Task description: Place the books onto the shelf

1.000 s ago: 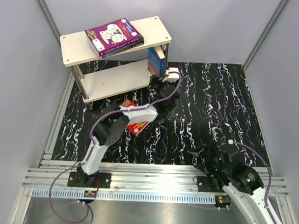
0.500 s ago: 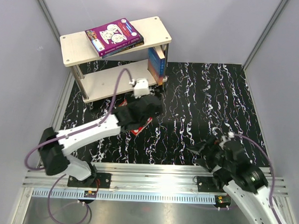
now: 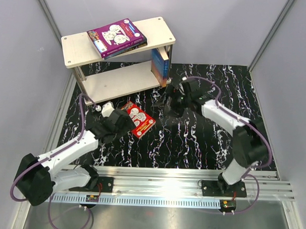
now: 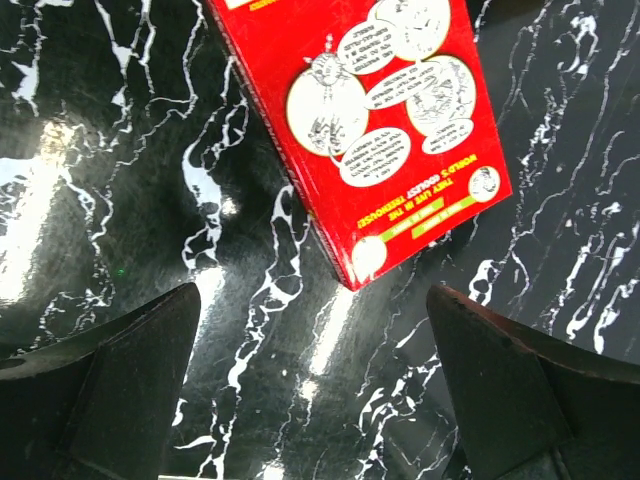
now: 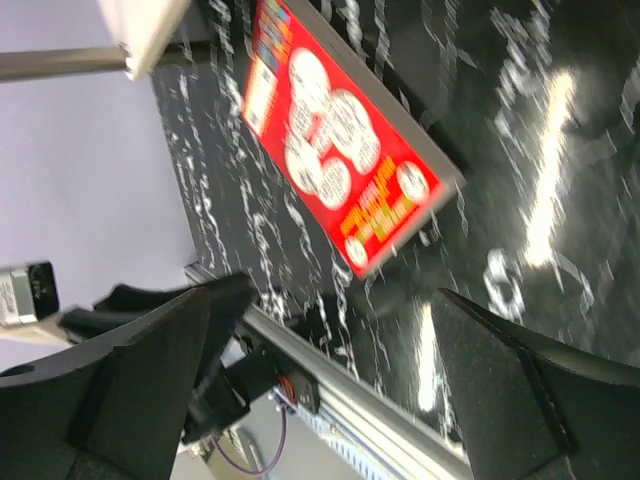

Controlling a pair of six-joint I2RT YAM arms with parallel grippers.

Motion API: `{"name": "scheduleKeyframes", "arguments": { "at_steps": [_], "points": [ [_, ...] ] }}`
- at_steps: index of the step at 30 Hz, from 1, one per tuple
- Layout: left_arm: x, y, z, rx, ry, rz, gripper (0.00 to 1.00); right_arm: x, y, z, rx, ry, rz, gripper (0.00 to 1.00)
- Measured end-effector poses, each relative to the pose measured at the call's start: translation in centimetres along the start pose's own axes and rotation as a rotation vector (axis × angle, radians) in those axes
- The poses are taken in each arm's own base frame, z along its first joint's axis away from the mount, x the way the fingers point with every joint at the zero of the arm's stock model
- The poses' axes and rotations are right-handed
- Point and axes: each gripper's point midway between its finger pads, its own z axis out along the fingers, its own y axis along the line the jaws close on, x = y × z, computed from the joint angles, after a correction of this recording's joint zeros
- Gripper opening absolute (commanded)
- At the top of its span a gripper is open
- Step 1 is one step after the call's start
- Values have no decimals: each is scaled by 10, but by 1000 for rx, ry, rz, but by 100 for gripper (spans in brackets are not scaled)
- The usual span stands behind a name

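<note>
The shelf (image 3: pixel 75 46) stands at the back left. A purple book (image 3: pixel 116 37) lies on its top board over a darker book (image 3: pixel 129 47). A blue book (image 3: pixel 161 62) stands upright at the lower board's right end. The red book (image 3: pixel 138 119) (image 4: pixel 360 130) (image 5: pixel 340 150) lies flat on the mat. My left gripper (image 3: pixel 123 124) (image 4: pixel 312 330) is open just short of the red book's near corner, holding nothing. My right gripper (image 3: pixel 169 102) (image 5: pixel 320 330) is open and empty over the mat, right of the red book and below the blue one.
A black marbled mat (image 3: pixel 202 131) covers the table. Metal rails (image 3: pixel 161 180) run along the near edge, and grey walls close in the sides and back. A shelf board corner (image 5: pixel 140 30) and post (image 5: pixel 60 62) show in the right wrist view.
My left arm has drawn back from the shelf to the near left, uncovering the red book. My right arm has swung out from its base to mid-mat near the shelf.
</note>
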Motion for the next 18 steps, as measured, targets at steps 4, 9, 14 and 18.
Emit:
{"name": "scheduleKeyframes", "arguments": {
  "at_steps": [4, 9, 14, 18],
  "points": [
    [0, 1, 9, -10, -1, -28, 99, -20, 2, 37, -32, 21, -27, 99],
    [20, 33, 37, -101, 30, -62, 99, -11, -33, 84, -7, 104, 19, 96],
    [27, 36, 58, -144, 37, -60, 99, -3, -50, 111, -14, 167, 76, 95],
    [18, 19, 73, -126, 14, -61, 99, -13, -43, 121, -54, 145, 67, 95]
  ]
}}
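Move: The red book lies flat on the table between the open hands: from the left hand about 9 cm ahead, 3 cm to the right and 9 cm below; from the right hand some 12 cm to the left, 3 cm ahead and 14 cm below. The middle of the lower shelf board is roughly 26 cm ahead and 5 cm left of the left hand, some 6 cm lower. The upright blue book stands about 23 cm ahead of the right hand, 2 cm left and nearly level. The red book is closed in on from both sides with open fingers. The right hand sweeps forward and left, then sinks about 10 cm towards the book's right corner, easing slightly farther forward and left. The left hand drops some 7 cm by the book's near left side, then creeps 3 cm forward, tipping about 5 degrees farther down. No contact can be made out. ##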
